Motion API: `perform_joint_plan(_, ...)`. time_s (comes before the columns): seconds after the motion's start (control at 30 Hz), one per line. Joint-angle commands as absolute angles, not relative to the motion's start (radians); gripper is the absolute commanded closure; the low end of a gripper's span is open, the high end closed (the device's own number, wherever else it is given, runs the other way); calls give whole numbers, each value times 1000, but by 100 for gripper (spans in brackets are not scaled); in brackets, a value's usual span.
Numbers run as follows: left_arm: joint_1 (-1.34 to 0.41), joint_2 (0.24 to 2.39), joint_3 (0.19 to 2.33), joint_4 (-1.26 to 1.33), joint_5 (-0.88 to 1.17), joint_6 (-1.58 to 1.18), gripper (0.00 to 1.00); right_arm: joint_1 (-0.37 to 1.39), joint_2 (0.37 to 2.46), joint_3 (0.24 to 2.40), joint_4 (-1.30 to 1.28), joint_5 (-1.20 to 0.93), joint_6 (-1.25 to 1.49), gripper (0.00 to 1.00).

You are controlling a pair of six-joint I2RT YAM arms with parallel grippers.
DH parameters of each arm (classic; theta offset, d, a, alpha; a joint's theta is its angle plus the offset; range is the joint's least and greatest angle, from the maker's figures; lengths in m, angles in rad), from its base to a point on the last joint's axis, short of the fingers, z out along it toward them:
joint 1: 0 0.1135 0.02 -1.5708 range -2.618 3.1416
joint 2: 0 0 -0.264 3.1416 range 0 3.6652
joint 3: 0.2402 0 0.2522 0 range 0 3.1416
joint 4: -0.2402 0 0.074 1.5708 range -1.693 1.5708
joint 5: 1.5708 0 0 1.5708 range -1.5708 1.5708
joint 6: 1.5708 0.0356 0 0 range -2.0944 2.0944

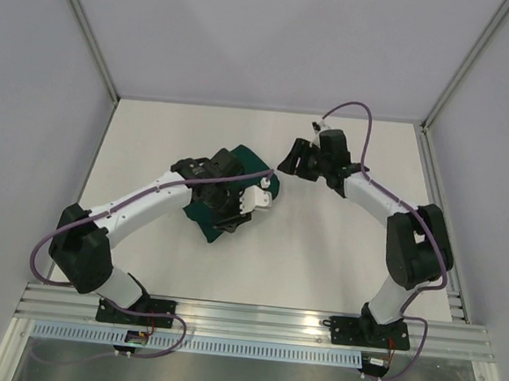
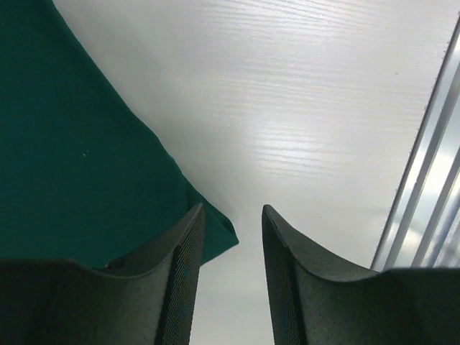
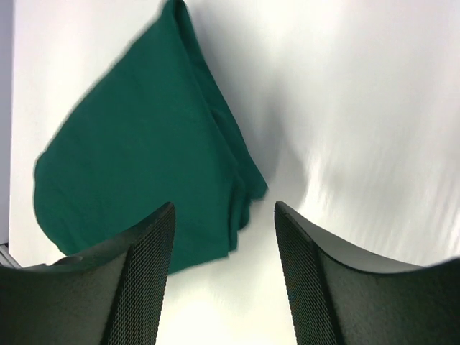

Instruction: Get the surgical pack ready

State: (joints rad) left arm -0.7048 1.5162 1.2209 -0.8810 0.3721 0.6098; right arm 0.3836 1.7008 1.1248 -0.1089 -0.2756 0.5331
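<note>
The surgical pack shows only as a dark green cloth drape (image 1: 250, 161), lying bunched and folded on the white table, mostly under my left arm. My left gripper (image 1: 224, 216) hangs low over the drape's near corner. In the left wrist view its jaws (image 2: 233, 215) stand open with nothing between them, and the drape (image 2: 72, 158) ends in a corner beside the left finger. My right gripper (image 1: 290, 158) is just off the drape's far right edge. In the right wrist view it (image 3: 224, 212) stands wide open and empty above the table, with the folded drape (image 3: 144, 158) ahead and to the left.
An aluminium rail (image 1: 253, 318) runs along the table's near edge, also visible in the left wrist view (image 2: 431, 180). Grey enclosure walls with metal posts (image 1: 89, 45) close off the left, back and right sides.
</note>
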Motion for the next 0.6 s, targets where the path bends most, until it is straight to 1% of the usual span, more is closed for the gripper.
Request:
perform_joint_plan(0.0, -657, 1454, 1256, -982, 411, 582, 53, 387, 1805, 1274, -170, -336, 420, 40)
perform_joint_plan(0.03, -603, 1447, 1259, -977, 390, 563, 53, 391, 1833, 1339, -181, -365, 410, 39)
perform_joint_plan(0.13, -502, 1439, 1267, -970, 371, 509, 52, 403, 1945, 1428, -213, -417, 399, 39)
perform_joint_plan(0.17, -442, 1430, 1266, -969, 376, 503, 52, 406, 1968, 1465, -212, -432, 399, 39)
perform_joint_plan(0.27, -332, 1410, 1233, -965, 376, 503, 52, 420, 2037, 1508, -215, -445, 385, 39)
perform_joint_plan(0.37, -263, 1398, 1204, -953, 371, 505, 52, 425, 2091, 1529, -212, -478, 374, 40)
perform_joint_plan(0.43, -215, 1384, 1175, -940, 371, 505, 52, 426, 2120, 1546, -219, -491, 367, 48)
perform_joint_plan(0.47, -192, 1379, 1160, -936, 367, 502, 52, 426, 2132, 1552, -224, -486, 365, 55)
perform_joint_plan(0.5, -178, 1373, 1154, -931, 367, 502, 52, 426, 2134, 1555, -229, -473, 364, 71)
perform_joint_plan(0.57, -154, 1358, 1135, -928, 368, 494, 52, 426, 2141, 1558, -229, -436, 354, 81)
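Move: The wrapped green pack's right edge lies about 4 cm ahead of the right hand, 7 cm to its left and 6 cm below; the pack's far corner is roughly 12 cm ahead and 17 cm to the left, slightly lower. For the left hand, the pack's left edge is some 9 cm ahead, 10 cm to the left and 9 cm down, while the near corner is level with it, 3 cm to its left, at about the same depth. The pack's right edge is pinched by the right hand, which arcs forward and slightly up, then comes down about 8 cm while drifting left, its open fingers closing on the green cloth at the end. Meanwhile the left hand, still half open, swings some 15 cm left and a little forward towards the pack's left edge, turning about 35 degrees counter-clockwise, staying high without touching. ##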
